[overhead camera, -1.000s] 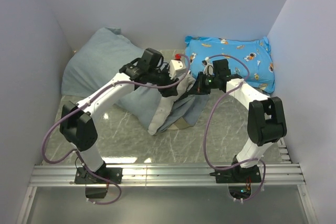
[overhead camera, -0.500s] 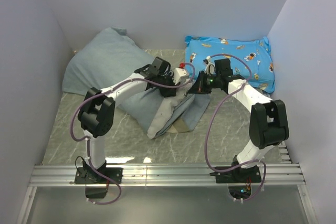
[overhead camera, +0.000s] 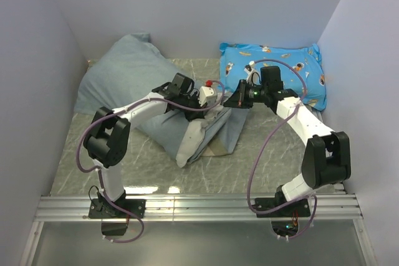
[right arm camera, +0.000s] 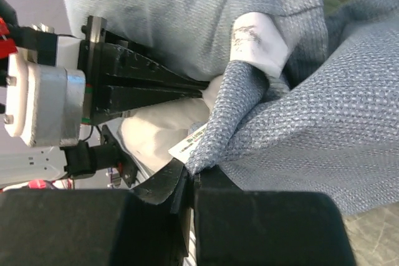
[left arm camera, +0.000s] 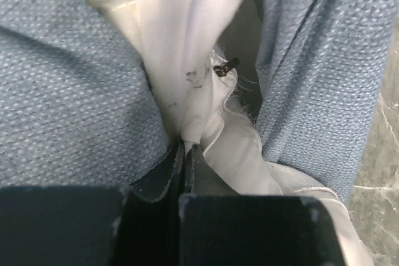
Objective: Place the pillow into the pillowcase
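The grey-blue pillowcase (overhead camera: 121,73) lies at the left rear with the white pillow (overhead camera: 190,141) mostly inside it; one white end bulges out of the opening. My left gripper (overhead camera: 215,105) is at that opening, shut on a pinch of the pillow's white fabric (left arm camera: 199,79), with the pillowcase (left arm camera: 62,91) on both sides of it. My right gripper (overhead camera: 229,105) is just to its right, shut on the pillowcase's hem (right arm camera: 249,104) beside a white label (right arm camera: 189,143). The left gripper's black fingers (right arm camera: 156,88) reach over the pillow (right arm camera: 159,132) there.
A bright blue cartoon-print cushion (overhead camera: 274,70) lies at the back right, close behind the right arm. Pale walls close in the marble table (overhead camera: 149,166) on three sides. An aluminium rail (overhead camera: 199,207) runs along the near edge by the arm bases.
My left gripper has come down to the pillowcase opening and shut on the pillow's white fabric, its elbow folding in. The right arm has risen a little, still holding the hem.
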You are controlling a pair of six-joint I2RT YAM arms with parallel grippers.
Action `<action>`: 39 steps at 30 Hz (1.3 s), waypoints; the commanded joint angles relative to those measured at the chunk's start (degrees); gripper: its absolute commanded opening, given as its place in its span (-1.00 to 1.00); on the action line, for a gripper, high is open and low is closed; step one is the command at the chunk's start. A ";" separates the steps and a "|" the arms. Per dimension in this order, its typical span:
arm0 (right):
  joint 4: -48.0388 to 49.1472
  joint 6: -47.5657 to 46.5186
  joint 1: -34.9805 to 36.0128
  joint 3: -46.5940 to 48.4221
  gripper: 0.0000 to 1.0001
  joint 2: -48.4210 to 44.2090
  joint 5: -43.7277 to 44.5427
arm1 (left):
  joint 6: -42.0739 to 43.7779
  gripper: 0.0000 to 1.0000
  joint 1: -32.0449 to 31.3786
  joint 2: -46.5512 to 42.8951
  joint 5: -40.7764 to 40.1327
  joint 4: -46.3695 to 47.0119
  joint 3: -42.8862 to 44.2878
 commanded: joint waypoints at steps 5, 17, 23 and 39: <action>5.02 -1.13 4.66 -1.98 -1.00 -6.90 -5.89 | -13.59 -0.98 4.27 3.82 10.62 -11.71 5.16; -10.46 -14.23 8.65 -1.47 -1.00 -1.82 -8.81 | -50.55 -0.86 5.68 11.76 5.03 18.15 20.77; -11.59 -16.08 0.82 10.10 -1.00 9.68 -1.43 | -35.84 0.00 6.21 0.52 8.18 8.55 14.69; -13.88 -10.10 1.08 30.45 -0.93 24.30 -7.05 | 8.56 0.79 -8.45 -22.10 -19.85 -14.16 -3.14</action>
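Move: Shut on the bared white pillow, the left fingers have the pillowcase edge, pinched in the right hand, about 8 cm to their right, 3 cm ahead and some 8 cm above. The pillow's bared end lies roughly 15 cm back, 4 cm left and 6 cm below them. From the right hand that end is some 18 cm back, 13 cm left and 15 cm below; the blue pillow is about 17 cm right, 11 cm ahead and 15 cm below. Keeping its pinch on the pillow, the left hand pushes forward, right and up about 6 cm each towards the case, then lets go, opens wide and pulls out up, left and back. The right hand, still gripping the case edge, draws back 8 cm and left 6 cm, then sweeps some 17 cm forward and a little right while sinking. ##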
